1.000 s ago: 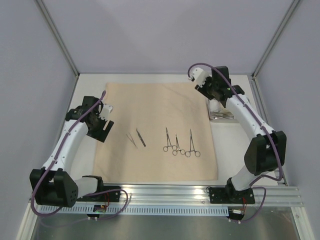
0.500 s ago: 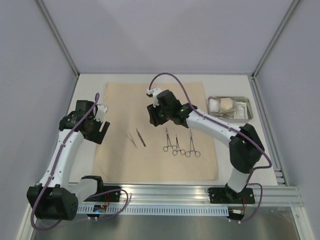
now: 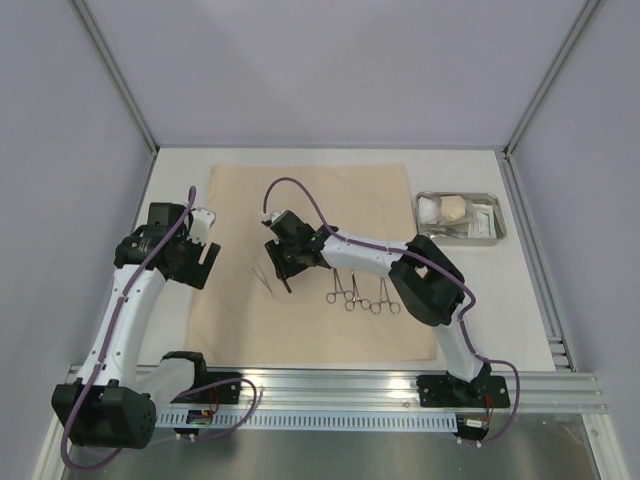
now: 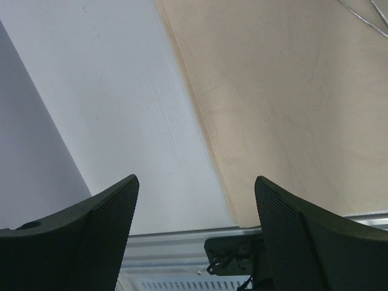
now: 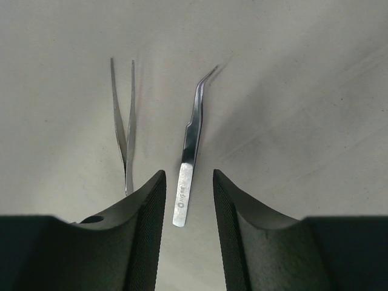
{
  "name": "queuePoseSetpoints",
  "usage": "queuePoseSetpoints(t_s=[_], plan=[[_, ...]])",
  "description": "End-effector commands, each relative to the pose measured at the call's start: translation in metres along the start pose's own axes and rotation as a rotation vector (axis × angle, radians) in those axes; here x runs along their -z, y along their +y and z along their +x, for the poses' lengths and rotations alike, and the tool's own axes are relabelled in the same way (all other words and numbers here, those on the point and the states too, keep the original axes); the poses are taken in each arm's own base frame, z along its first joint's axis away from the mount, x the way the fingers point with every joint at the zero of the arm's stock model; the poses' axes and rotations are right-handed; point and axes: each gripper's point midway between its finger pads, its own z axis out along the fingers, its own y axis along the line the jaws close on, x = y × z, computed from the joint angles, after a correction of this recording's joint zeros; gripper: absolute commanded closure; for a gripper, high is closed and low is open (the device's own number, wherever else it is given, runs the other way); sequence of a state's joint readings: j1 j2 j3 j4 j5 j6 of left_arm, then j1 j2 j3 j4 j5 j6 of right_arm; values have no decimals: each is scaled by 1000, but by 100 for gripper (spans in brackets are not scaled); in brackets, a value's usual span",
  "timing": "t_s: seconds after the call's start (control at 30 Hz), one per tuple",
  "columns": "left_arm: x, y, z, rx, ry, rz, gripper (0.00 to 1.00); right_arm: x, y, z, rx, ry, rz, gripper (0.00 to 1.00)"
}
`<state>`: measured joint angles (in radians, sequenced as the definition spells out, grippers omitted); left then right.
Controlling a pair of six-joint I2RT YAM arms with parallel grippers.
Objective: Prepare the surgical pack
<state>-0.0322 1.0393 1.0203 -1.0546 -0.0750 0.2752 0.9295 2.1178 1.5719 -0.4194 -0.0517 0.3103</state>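
Observation:
The tan cloth sheet (image 3: 330, 195) lies flat on the table. Two tweezers rest on its left part: a straight pair (image 5: 124, 130) and a curved-tip pair (image 5: 191, 142). My right gripper (image 5: 188, 182) hovers low over the curved pair's blunt end. It is open, with a finger on each side of the tweezers and neither touching them. Three steel clamps (image 3: 356, 290) lie side by side just to the right. My left gripper (image 4: 197, 188) is open and empty above the cloth's left edge (image 4: 200, 127).
A shiny steel tray (image 3: 503, 218) holding gauze and white packets (image 3: 445, 209) sits at the right, off the cloth. An aluminium rail (image 3: 340, 385) runs along the near edge. Grey enclosure walls stand at both sides.
My right arm has swung from the tray at the right across the cloth to the tweezers and come down over them. The left arm has barely moved.

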Motion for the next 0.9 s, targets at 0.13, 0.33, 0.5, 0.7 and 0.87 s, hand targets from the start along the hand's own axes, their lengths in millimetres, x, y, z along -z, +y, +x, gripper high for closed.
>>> queuePoseSetpoints(t_s=[0.13, 0.33, 0.5, 0.7, 0.87], plan=[[7, -1, -11, 2, -46, 16, 14, -14, -2, -1, 15, -10, 71, 63], [5, 0, -11, 3, -37, 15, 14, -21, -4, 2, 48, -7, 107, 66], [5, 0, -12, 3, -33, 17, 14, -26, -9, 5, 58, 5, 141, 78], [6, -1, -12, 3, -32, 24, 14, -25, -8, 6, 54, 15, 140, 91], [10, -2, -15, 3, -45, 32, 14, -9, 2, -14, 75, -51, 101, 100]])
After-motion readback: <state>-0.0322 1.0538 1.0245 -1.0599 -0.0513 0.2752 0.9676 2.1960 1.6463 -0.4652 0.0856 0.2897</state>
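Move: The curved tweezers lie almost under the right hand, their middle about 2 cm ahead, 1 cm left and 2 cm below it. Of this hand's other neighbours at that height, the straight tweezers are some 5 cm left and 1 cm ahead, and the nearest ring-handled clamp is about 12 cm right, level with it. From the left hand the curved tweezers are about 8 cm ahead, 18 cm right and 14 cm below. The right fingers shut from just under half open onto the handle part of the curved tweezers, pinching them a little tailward of the middle. To get there the right hand first drops about 2 cm, then stays low, creeping less than 1 cm forward while the wrist tilts 5 to 10 degrees so the fingers lean less to the left. ##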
